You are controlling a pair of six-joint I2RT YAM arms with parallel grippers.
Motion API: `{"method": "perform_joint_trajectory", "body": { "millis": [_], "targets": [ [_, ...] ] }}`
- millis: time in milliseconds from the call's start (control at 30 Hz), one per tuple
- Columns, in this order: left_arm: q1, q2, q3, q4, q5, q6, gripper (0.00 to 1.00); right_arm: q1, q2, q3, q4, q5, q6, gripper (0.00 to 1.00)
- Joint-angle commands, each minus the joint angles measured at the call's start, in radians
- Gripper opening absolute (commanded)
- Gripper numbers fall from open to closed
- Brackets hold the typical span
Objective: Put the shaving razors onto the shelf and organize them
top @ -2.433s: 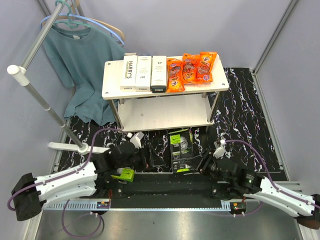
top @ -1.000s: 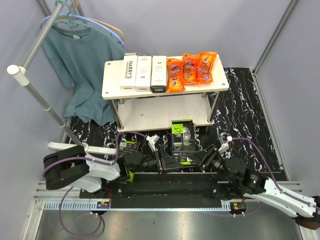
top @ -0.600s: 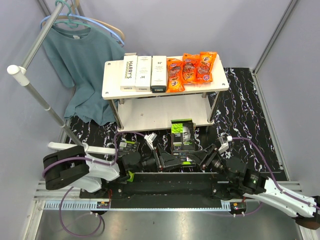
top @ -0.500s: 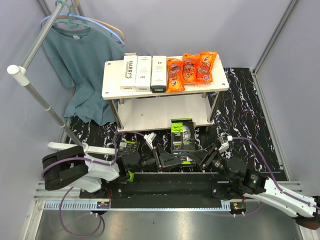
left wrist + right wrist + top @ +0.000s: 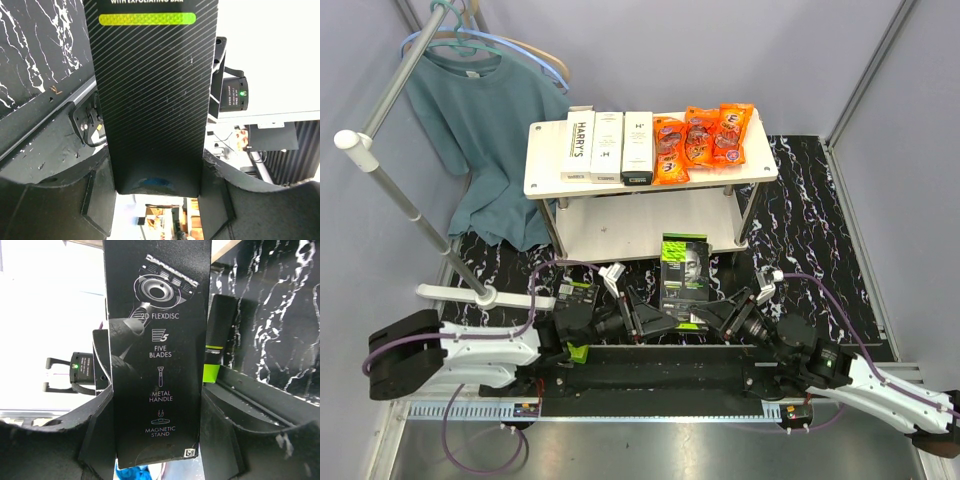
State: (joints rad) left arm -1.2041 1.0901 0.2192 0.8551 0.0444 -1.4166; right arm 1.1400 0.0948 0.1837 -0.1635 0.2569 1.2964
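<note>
A black razor box (image 5: 685, 272) with a lime-green label and a face is held in the air just in front of the shelf (image 5: 544, 165). My left gripper (image 5: 653, 320) reaches it from the left, and in the left wrist view both fingers (image 5: 97, 200) press its sides. My right gripper (image 5: 718, 318) is shut on the same box (image 5: 157, 340) from the right. A second black box (image 5: 578, 292) lies on the mat by the left arm. Three white razor boxes (image 5: 607, 147) lie side by side on the top board's left half.
Three orange snack packets (image 5: 702, 138) lie on the right half of the top board. The lower board (image 5: 650, 225) is bare. A clothes rack (image 5: 405, 190) with a teal shirt (image 5: 480, 110) stands at the left, its base (image 5: 470, 294) near the left arm.
The left gripper's jaws have narrowed onto the black box, and the left gripper has risen and moved slightly right. The right gripper keeps its hold; the box has risen too.
</note>
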Motion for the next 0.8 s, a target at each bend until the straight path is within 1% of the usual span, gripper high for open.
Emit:
{"method": "perform_joint_trajectory", "body": {
  "millis": [0,33,100,133,267,533,767],
  "targets": [
    [0.014,-0.099,0.043,-0.218,-0.123,0.122,0.16,-0.006,-0.014,0.068,0.007,0.077,0.006,0.63],
    [0.014,-0.117,0.055,-0.258,-0.124,0.128,0.15,-0.005,-0.015,0.071,-0.005,0.081,0.009,0.71],
    [0.015,-0.13,0.066,-0.29,-0.132,0.146,0.15,-0.006,-0.015,0.076,-0.016,0.085,0.012,0.79],
    [0.015,-0.136,0.075,-0.316,-0.132,0.153,0.14,-0.006,-0.014,0.08,-0.037,0.09,0.014,0.86],
    [0.015,-0.147,0.097,-0.358,-0.133,0.173,0.13,-0.005,-0.015,0.109,-0.105,0.113,0.02,1.0],
    [0.02,-0.145,0.109,-0.381,-0.121,0.188,0.12,-0.006,-0.04,0.152,-0.18,0.139,-0.011,1.0],
    [0.067,-0.111,0.138,-0.366,-0.06,0.211,0.12,-0.005,-0.079,0.172,-0.24,0.15,-0.008,1.0]
  ]
}}
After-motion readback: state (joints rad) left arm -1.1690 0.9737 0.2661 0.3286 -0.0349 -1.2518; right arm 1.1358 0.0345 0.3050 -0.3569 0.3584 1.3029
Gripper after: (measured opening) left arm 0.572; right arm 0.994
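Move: The black Gillette box lies flat between the hands, gripped near its close end by both: its middle is about 7 cm ahead and 3 cm right of the left hand, and 6 cm ahead and 3 cm left of the right hand. From the left hand, the lower shelf's middle is some 27 cm ahead, 3 cm left and 14 cm lower. The second Gillette box lies about 21 cm to its left, 4 cm ahead and 17 cm below. The right fingers open wide and let go of the black box's right side, while the left hand keeps its pinch on the left side. The right hand then draws off to the right and up, about 3 cm each way; the left hand carries the box down about 7.5 cm and 3 cm left, rolling its fingertips down by some 25 degrees. ##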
